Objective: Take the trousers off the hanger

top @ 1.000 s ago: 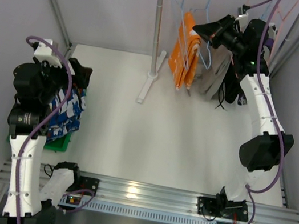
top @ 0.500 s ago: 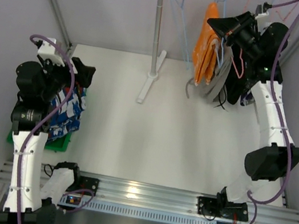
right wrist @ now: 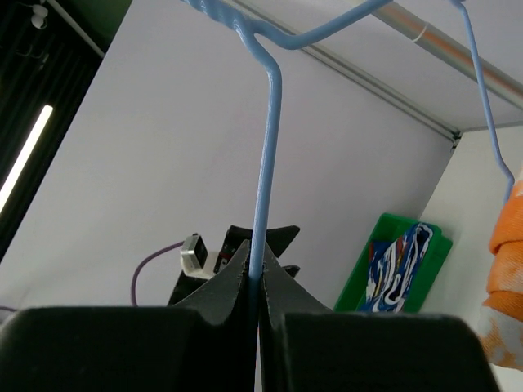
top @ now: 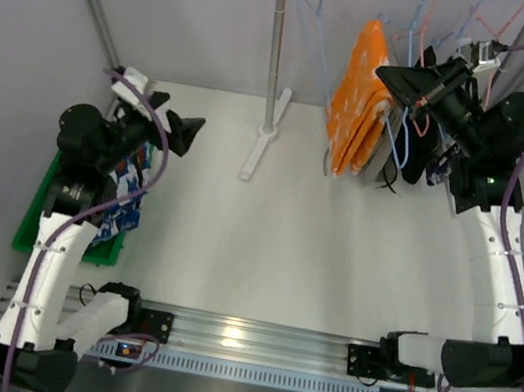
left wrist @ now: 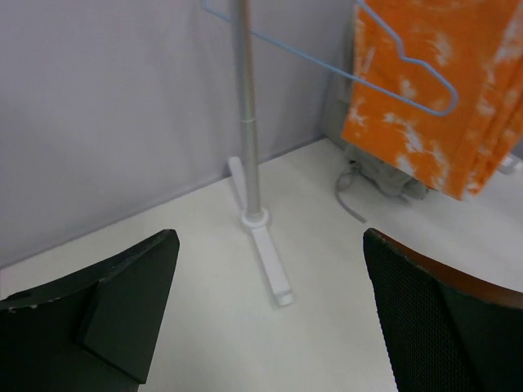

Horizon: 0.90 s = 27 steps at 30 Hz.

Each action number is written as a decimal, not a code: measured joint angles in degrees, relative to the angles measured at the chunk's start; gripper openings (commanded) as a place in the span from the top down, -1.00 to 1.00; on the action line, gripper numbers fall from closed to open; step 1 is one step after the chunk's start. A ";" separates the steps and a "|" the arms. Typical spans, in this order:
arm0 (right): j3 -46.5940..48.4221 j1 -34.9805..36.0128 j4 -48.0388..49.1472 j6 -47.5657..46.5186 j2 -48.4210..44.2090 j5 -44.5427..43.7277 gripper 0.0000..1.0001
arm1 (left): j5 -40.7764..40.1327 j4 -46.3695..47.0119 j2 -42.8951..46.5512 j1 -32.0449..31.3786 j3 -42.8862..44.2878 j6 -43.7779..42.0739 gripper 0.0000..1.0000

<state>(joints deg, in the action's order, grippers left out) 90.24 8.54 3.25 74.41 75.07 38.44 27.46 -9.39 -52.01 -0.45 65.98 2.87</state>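
The orange trousers point(top: 362, 92) hang from the rail, also showing as the orange trousers point(left wrist: 441, 106) in the left wrist view. Grey trousers point(top: 392, 148) hang just behind them. My right gripper point(top: 387, 76) is up beside the orange cloth, shut on a light blue hanger wire point(right wrist: 265, 163); in its own view the right gripper point(right wrist: 260, 273) has its jaws pressed together on that wire. The blue patterned trousers point(top: 124, 202) lie in the green bin point(top: 58, 231). My left gripper point(top: 180, 131) hovers by the bin, open and holding nothing, pointing toward the rack; the left gripper point(left wrist: 270, 327) shows the table and the rack's white foot between its fingers.
The rack's pole point(top: 278, 47) and white foot point(top: 257, 155) stand at the back centre. An empty blue hanger point(top: 319, 18) hangs left of the orange cloth. More hangers and cables crowd the rail's right end. Grey walls close in on both sides.
My right gripper has carried the hanger wire right and higher, and the orange trousers swung right with it. My left arm moved from over the bin and turned toward the rack.
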 measured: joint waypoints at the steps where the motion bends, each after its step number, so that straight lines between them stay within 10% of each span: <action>1: 0.00 0.11 -0.52 -0.68 -0.76 0.02 1.00 | -1.62 1.44 0.04 -4.31 -1.09 -1.86 -0.98; 11: -1.88 1.49 -7.65 -8.00 -10.73 -2.29 1.00 | -24.28 15.78 -1.09 -45.11 -14.49 -18.29 -0.98; 27: -7.04 1.49 -10.23 -9.03 -13.79 -4.44 1.00 | -49.72 44.63 -32.17 -66.75 -13.42 -20.76 -0.98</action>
<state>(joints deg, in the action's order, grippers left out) 83.20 10.02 -6.98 65.39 61.28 34.00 -22.26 35.24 -84.18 -67.20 52.56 -17.89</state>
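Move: The orange trousers hang on the hanger the right hand already pinches: their middle is about 34 cm right of the open left hand, some 11 cm ahead and 3 cm lower; from the right hand, about 15 cm below, 2 cm left and level fore and aft. The bare blue hanger is 24 cm right of the left hand, 14 cm ahead and 6 cm higher. The grey trousers are 5 cm right of the orange pair and 4 cm farther out. Keeping its pinch on the blue hanger's wire, the right hand draws the orange trousers back about 7 cm, rising slightly, then eases a little forward and down. The open left hand sweeps right some 31 cm towards the trousers, sinking about 14 cm and dropping back about 6 cm, mostly early, while turning roughly 20 degrees clockwise; it touches nothing by the end. ##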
